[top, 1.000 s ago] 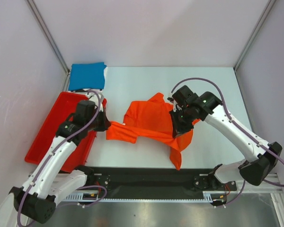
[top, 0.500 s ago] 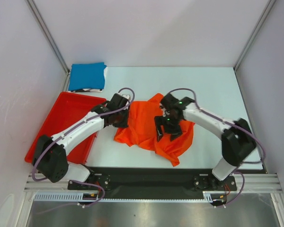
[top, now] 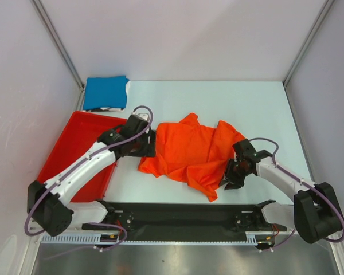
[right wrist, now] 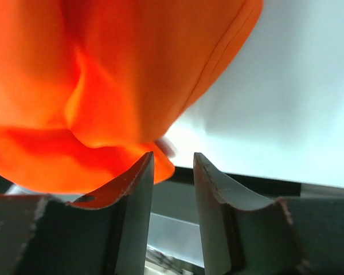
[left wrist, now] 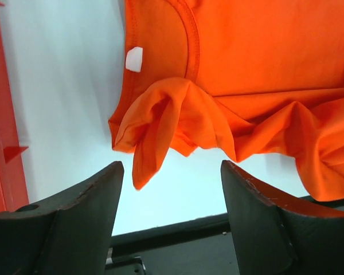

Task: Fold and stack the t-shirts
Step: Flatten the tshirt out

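Note:
The orange t-shirt (top: 186, 152) lies crumpled and partly spread in the middle of the table, its collar and a bunched sleeve (left wrist: 160, 123) showing in the left wrist view. The blue t-shirt (top: 106, 92) rests folded at the back left corner. My left gripper (top: 151, 143) (left wrist: 172, 169) stands wide open at the orange shirt's left edge, with a tip of the shirt showing between its fingers. My right gripper (top: 229, 176) (right wrist: 173, 156) is at the shirt's front right edge, jaws a narrow gap apart. Orange cloth (right wrist: 120, 86) touches its left fingertip, but nothing is between them.
A red plastic tray (top: 69, 157) sits along the left side, beside my left arm. The black base rail (top: 183, 215) runs along the near edge. Frame posts and walls close in the back and sides.
My left gripper has opened and let go of the orange shirt. My right arm moved from the shirt's middle to its front right edge, and the shirt's right side now lies spread out.

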### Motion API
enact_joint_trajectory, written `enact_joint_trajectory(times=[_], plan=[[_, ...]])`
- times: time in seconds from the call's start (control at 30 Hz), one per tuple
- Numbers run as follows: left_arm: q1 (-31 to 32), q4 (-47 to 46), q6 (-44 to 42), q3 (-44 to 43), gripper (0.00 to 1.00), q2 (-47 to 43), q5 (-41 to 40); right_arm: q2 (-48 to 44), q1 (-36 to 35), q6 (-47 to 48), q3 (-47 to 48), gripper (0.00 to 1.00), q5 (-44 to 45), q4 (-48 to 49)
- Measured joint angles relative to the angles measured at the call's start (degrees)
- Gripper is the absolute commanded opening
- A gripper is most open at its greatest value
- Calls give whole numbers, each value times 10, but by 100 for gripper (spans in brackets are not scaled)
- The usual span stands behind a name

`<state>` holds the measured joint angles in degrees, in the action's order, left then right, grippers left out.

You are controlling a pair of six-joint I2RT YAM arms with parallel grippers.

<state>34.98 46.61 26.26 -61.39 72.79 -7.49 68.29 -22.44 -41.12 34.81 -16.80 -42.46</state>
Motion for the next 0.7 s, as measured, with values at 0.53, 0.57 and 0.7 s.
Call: enact_joint_trajectory(times=[0.53,0.57,0.7], plan=[[17,38,64,110,50,-129,-20,184,102,75,148,79,50,65],[17,38,62,111,50,-125,-26,175,103,85,160,83,59,60],[17,32,52,111,50,-112,-41,92,105,104,165,82,75,20]])
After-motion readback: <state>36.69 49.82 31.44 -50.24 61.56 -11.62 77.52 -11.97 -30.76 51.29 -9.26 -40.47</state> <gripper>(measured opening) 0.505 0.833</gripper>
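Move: The t-shirt's right edge lies about 11 cm ahead of the right hand, straight in line and 3 cm lower; the shirt's near-right corner is some 4 cm back and 5 cm left of this hand. From the left hand that right edge is roughly 27 cm right, 2 cm ahead and 13 cm below. The shirt's left flap lies about 3 cm behind the left hand and 1 cm left, the red tray's right wall 13 cm left and 2 cm back. Right hand sweeps about 12 cm forward along the shirt's right edge, opens, lifts; left draws back 5 cm. ##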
